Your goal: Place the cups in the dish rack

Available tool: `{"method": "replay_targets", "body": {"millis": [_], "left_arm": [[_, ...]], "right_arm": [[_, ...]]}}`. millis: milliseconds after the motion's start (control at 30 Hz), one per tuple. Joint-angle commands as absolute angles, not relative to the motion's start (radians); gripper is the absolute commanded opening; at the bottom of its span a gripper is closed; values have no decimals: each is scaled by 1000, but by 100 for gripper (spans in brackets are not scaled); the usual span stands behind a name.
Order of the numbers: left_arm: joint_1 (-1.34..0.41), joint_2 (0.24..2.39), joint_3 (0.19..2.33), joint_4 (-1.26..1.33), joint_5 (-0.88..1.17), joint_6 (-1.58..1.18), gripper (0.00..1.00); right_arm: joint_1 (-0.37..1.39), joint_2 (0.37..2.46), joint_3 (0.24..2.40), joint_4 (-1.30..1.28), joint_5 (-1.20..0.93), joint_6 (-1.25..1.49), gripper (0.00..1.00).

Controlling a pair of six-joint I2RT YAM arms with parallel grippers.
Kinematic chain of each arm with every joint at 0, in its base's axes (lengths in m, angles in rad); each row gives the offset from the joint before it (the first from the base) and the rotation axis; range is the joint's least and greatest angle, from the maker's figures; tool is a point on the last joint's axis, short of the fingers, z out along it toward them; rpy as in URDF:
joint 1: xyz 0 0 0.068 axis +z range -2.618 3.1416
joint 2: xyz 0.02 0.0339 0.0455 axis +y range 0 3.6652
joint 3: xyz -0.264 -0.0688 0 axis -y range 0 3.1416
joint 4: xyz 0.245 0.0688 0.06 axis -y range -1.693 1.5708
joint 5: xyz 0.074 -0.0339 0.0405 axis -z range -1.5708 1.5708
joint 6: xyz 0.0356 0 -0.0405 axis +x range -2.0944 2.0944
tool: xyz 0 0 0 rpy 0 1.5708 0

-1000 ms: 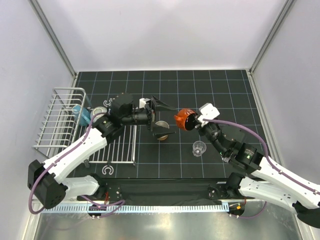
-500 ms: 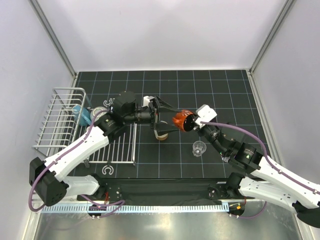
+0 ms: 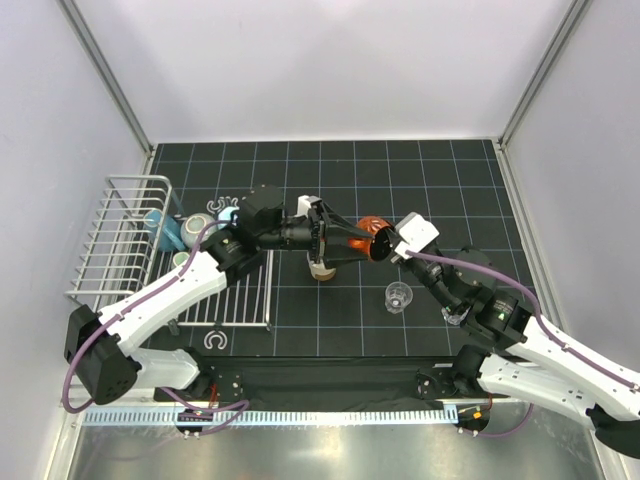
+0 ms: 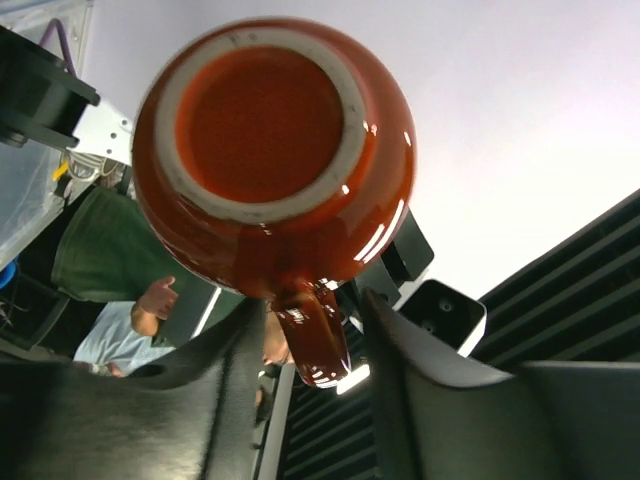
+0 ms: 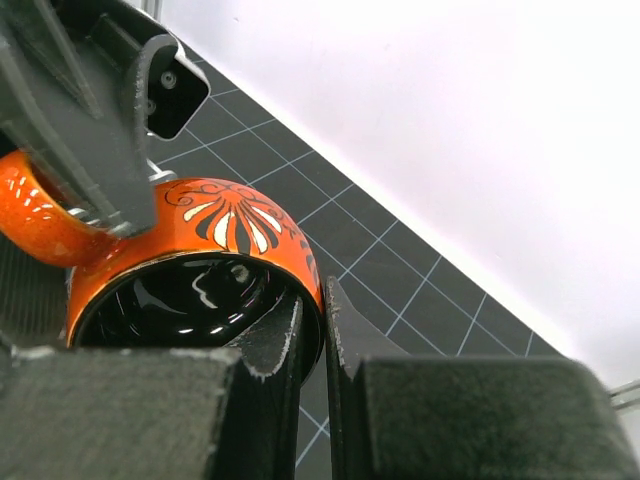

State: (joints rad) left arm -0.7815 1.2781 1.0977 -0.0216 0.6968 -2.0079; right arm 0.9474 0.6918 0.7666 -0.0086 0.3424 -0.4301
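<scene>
An orange mug (image 3: 368,231) with a black inside hangs in the air over the middle of the mat. My right gripper (image 3: 386,243) is shut on its rim (image 5: 313,300), one finger inside the mug (image 5: 200,250) and one outside. My left gripper (image 3: 345,240) is open, its jaws on either side of the mug's handle (image 4: 312,335), with a gap showing at the right finger. The left wrist view looks up at the mug's base (image 4: 265,120). The dish rack (image 3: 120,250) stands at the left with a blue cup (image 3: 160,228) in its basket part.
A clear cup (image 3: 399,296) stands on the mat below the mug. A pale cup (image 3: 322,266) sits right under my left gripper. Two more cups (image 3: 203,222) lie by the rack's right side, partly hidden by my left arm.
My left gripper has reached right to the orange mug and its jaws have narrowed around the handle. The right gripper has kept hold of the rim, almost still.
</scene>
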Motion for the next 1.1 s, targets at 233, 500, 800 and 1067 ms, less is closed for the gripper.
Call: {"method": "replay_targets", "body": {"millis": [233,500,800,1067], "left_arm": [[-787,1262,1069,153,686,-2250,13],[-788,1258,1063,161,681,-2244,0],[-788,1244,1175,-41,644,-2001,0],[-750,1192,1239,-280,578,-1789,0]], "right_arm": [[954,670,819,74,276,-503,4],[954,689,822,84,290,-532,4],[954,695,790,127,420,-488,29],[954,689,741,123,547,-426,59]]}}
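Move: The orange mug, held by its rim in the right fingers, has its middle about 4 cm to that hand's left and 1 cm back. From the half-open left fingers it lies some 4 cm ahead and 3 cm right, its handle between them. The metal cup stands about 8 cm ahead, 8 cm left and 30 cm below the left hand; the glass, about 2 cm back, 5 cm right and 30 cm below the right hand. Left fingers pinch the orange mug's handle; right fingers then open off its rim, easing about 2 cm right-forward. ##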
